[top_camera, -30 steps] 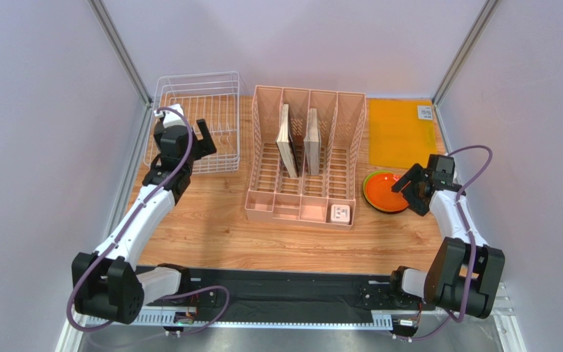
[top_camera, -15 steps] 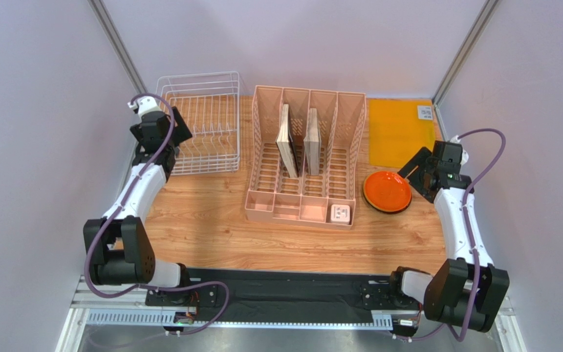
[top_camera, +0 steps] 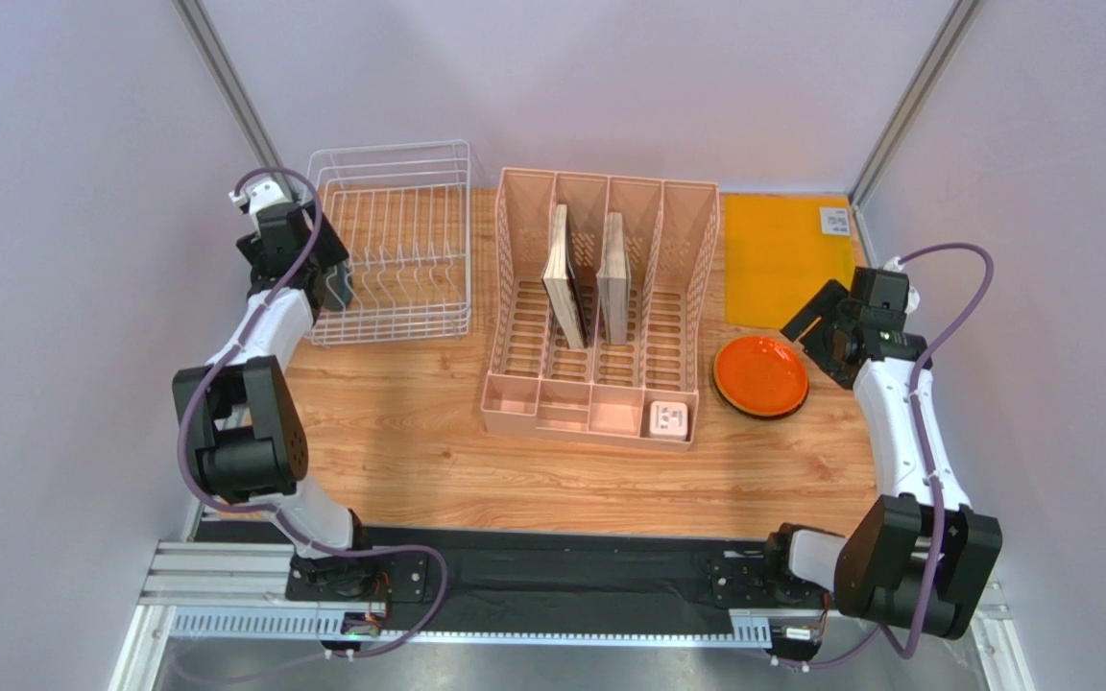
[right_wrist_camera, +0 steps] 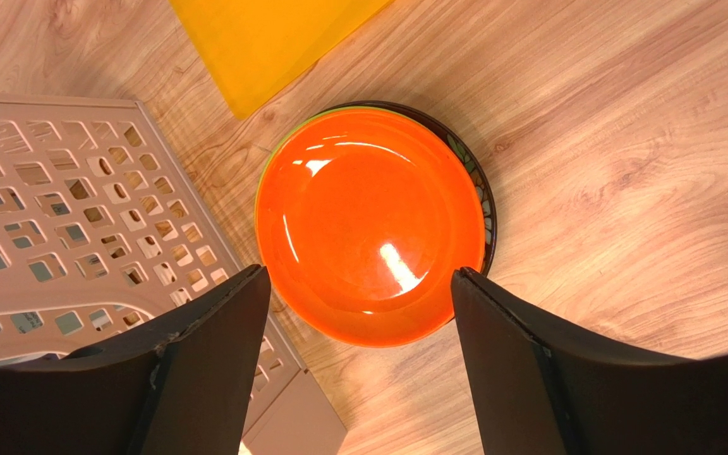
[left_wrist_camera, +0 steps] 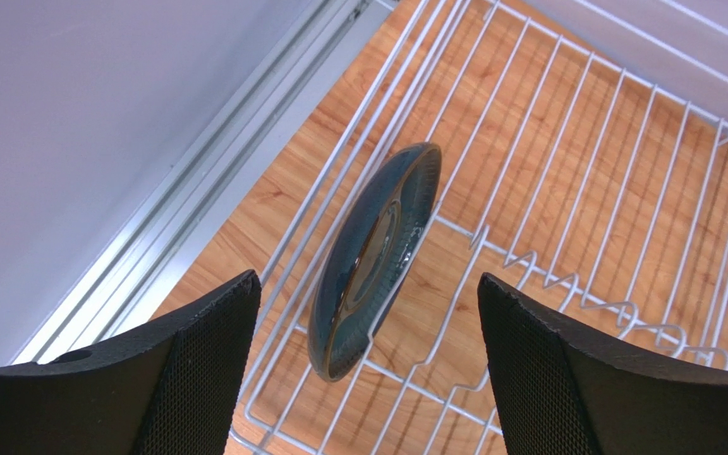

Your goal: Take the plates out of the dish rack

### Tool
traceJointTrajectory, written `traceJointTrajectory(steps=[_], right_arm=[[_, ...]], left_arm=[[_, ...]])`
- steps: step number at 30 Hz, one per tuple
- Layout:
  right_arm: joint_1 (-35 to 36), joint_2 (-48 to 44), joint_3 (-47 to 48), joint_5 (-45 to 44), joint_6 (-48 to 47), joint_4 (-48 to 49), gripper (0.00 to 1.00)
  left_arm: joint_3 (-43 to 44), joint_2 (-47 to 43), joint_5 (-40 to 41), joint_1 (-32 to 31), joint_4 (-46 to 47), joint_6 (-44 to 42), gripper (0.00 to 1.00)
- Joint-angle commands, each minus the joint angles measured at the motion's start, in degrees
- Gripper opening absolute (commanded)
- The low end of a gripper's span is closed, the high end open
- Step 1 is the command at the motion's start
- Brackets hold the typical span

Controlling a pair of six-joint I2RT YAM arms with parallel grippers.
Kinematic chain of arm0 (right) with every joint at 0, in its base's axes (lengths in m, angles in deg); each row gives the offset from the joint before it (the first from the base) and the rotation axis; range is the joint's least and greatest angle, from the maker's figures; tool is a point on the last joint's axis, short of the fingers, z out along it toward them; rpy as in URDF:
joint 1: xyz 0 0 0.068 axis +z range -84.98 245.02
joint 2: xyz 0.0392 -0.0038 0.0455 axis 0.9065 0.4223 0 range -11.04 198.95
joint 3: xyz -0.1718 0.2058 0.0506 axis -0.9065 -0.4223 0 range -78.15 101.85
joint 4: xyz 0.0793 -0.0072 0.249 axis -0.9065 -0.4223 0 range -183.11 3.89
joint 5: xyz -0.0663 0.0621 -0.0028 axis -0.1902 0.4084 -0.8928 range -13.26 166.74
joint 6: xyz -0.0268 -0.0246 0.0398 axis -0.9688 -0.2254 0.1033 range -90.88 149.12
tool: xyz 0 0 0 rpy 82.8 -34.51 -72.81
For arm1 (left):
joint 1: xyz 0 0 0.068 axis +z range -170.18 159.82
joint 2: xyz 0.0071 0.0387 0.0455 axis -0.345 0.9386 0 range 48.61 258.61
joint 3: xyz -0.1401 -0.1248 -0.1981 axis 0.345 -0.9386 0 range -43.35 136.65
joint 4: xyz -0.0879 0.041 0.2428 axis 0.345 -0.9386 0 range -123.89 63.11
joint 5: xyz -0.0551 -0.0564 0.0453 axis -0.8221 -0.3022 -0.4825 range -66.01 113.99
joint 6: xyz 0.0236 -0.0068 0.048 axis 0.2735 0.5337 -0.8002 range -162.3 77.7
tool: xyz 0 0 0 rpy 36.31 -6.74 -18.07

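A dark slate blue plate (left_wrist_camera: 373, 261) stands on edge among the wires at the left side of the white dish rack (top_camera: 393, 337). My left gripper (left_wrist_camera: 366, 284) hangs open just above it, one finger on each side and neither touching. On the right an orange plate (top_camera: 761, 375) lies face up on the table, on top of other plates. A green rim and a dark rim (right_wrist_camera: 480, 194) show beneath it. My right gripper (top_camera: 816, 328) is open and empty, held above that stack's right edge.
A pink slotted organiser (top_camera: 595, 310) with two books (top_camera: 563, 274) stands mid-table between rack and plate stack. A yellow mat (top_camera: 783, 259) lies behind the stack. The metal wall rail (left_wrist_camera: 149, 256) runs close along the rack's left side.
My left arm swung from the rack's middle to its left side, over the blue plate, jaws narrowing slightly. My right gripper drew back up from the orange plate, which now covers the green one.
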Motion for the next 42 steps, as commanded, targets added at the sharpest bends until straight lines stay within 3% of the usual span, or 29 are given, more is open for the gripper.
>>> traceJointTrajectory(steps=[1, 7, 13, 26, 28, 29, 31, 33, 37, 42], right_arm=[[0.41, 0.29, 2.56, 2.23, 0.23, 1.73, 0.75], [0.41, 1.25, 2.12, 2.24, 0.24, 2.26, 0.75], [0.41, 0.73, 0.81, 1.45, 0.76, 2.52, 0.75], [0.41, 1.25, 1.07, 1.72, 0.23, 2.78, 0.75], [0.41, 1.34, 1.07, 1.72, 0.15, 2.7, 0.75], [0.41, 1.34, 0.98, 1.72, 0.06, 2.87, 0.75], [0.41, 1.43, 0.89, 1.72, -0.03, 2.78, 0.75], [0.41, 1.43, 0.81, 1.63, -0.12, 2.87, 0.75], [0.41, 1.34, 0.54, 1.54, -0.29, 2.96, 0.75], [0.41, 0.99, 0.45, 1.45, -0.56, 2.78, 0.75]], left_arm=[[2.55, 2.17, -2.61, 1.23, 3.06, -0.26, 0.89], [3.96, 5.86, -3.4, 2.28, 3.58, -0.17, 0.82], [6.07, 8.76, -4.45, 2.37, 3.85, -0.26, 0.67], [6.78, 12.37, -4.19, 2.37, 3.5, -0.7, 0.51], [6.6, 12.55, -4.46, 2.37, 3.76, -0.96, 0.42], [6.77, 12.81, -4.46, 2.37, 3.67, -1.05, 0.31], [6.6, 12.55, -4.8, 2.37, 3.58, -1.4, 0.19], [6.25, 12.2, -5.16, 2.29, 4.11, -1.67, 0.19], [5.63, 11.32, -6.91, 2.37, 4.99, -2.89, 0.06], [6.77, 9.21, -7.63, 1.94, 3.68, -7.19, 0.0]])
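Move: The dark plate stands on edge at the left side of the white dish rack, its middle about 4 cm ahead of the open left hand, some 1 cm to its right and about 10 cm below. The rack's middle lies roughly 8 cm ahead of this hand, 12 cm to its right and 12 cm below. The beige organiser is centred some 47 cm to the hand's right, about level with it. From the right hand the dark plate lies about 17 cm ahead, 83 cm left and 5 cm lower. Down about 6 cm and some 3 cm forward, the left hand sinks over the upper rim of the dark plate, its wide-open fingers narrowing on the way. Near the bottom they close from either side and pinch the plate, while the hand tips a little further down and turns slightly clockwise, then holds there. ##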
